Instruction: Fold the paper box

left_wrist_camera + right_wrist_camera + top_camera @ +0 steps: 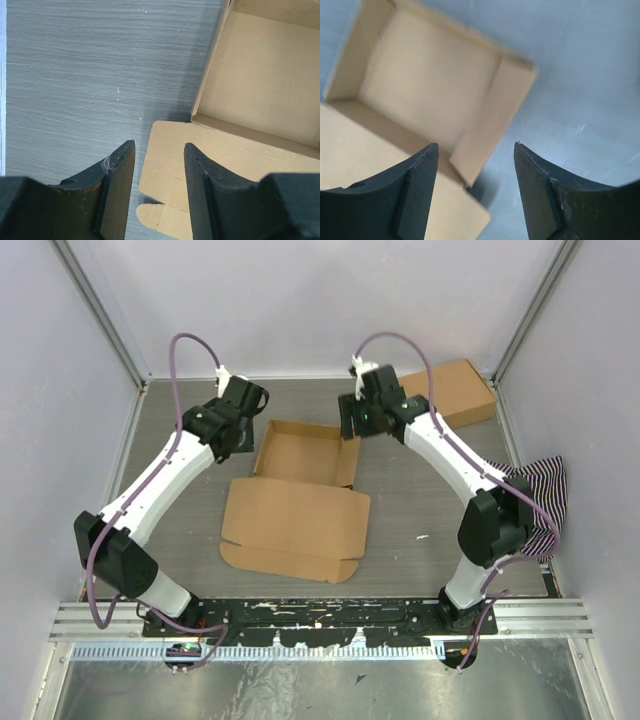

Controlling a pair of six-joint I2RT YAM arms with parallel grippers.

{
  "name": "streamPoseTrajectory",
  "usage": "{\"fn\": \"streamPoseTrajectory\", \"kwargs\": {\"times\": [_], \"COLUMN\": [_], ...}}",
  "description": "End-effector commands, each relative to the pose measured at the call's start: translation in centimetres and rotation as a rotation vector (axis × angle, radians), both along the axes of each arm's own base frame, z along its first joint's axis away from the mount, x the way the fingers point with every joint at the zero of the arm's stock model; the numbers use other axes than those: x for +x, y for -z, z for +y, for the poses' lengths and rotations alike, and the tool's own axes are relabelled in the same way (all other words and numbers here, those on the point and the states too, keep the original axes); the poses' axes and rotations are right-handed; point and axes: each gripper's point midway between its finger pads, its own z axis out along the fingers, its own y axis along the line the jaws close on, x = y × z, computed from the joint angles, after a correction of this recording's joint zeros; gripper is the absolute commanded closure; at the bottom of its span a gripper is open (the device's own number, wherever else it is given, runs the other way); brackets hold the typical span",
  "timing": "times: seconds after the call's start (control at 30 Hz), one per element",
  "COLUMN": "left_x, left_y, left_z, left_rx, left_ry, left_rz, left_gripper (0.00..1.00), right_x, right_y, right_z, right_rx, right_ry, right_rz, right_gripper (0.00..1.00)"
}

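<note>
The paper box lies mid-table, brown cardboard. Its far half is a shallow tray with raised walls; its lid panel lies flat toward me with a rounded tab. My left gripper hovers open and empty at the tray's left side; in its wrist view the jaws frame the lid's corner and the tray wall. My right gripper hovers open and empty above the tray's right wall; in its wrist view that wall stands between the fingers.
A compact flat brown carton lies at the back right. A black-and-white striped cloth lies at the right edge by the right arm. Enclosure walls bound the grey table.
</note>
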Motion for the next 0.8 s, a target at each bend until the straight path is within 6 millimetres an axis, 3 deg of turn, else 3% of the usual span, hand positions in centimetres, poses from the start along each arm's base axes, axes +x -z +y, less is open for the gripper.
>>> {"fn": "streamPoseTrajectory", "kwargs": {"times": [0.0, 0.13, 0.27, 0.47, 0.77], "left_x": [0.1, -0.2, -0.3, -0.6, -0.3], "left_y": [-0.1, 0.4, 0.4, 0.1, 0.4], "left_z": [-0.5, -0.8, -1.0, -0.5, -0.7], "left_rx": [-0.07, -0.08, -0.095, -0.07, -0.067], "left_ry": [0.048, 0.054, 0.059, 0.065, 0.074], "left_rz": [-0.004, 0.031, 0.035, 0.028, 0.04], "left_gripper": [0.49, 0.51, 0.52, 0.52, 0.53], "right_x": [6.7, 11.1, 13.2, 13.3, 13.9], "right_y": [-4.5, -2.1, 0.1, 1.5, 6.1], "right_z": [1.6, 1.9, 4.1, 7.3, 9.3], "right_rx": [-0.142, -0.209, -0.176, -0.122, -0.086], "right_ry": [-0.234, -0.208, -0.284, -0.457, -0.491], "right_rz": [-0.256, -0.227, -0.263, -0.321, -0.239], "right_gripper": [0.34, 0.35, 0.35, 0.36, 0.36]}}
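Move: The tray's far wall has its middle about 15 cm ahead of the right hand, 11 cm to its left and roughly 13 cm below. The tray's right wall is nearer, some 6 cm ahead and 2 cm left, while the flat lid panel lies about 13 cm back and 16 cm left. From the left hand, the far wall is roughly 20 cm ahead, 15 cm right and 18 cm below. No contact can be seen: the right hand heads for the right-hand part of the tray's far wall. It arcs forward about 12 cm, first rising some 5 cm, then sinking about 13 cm from that peak, and finally eases left and slightly forward. The wrist turns counter-clockwise roughly 25 degrees and tips the fingers up a little; they stay open. ##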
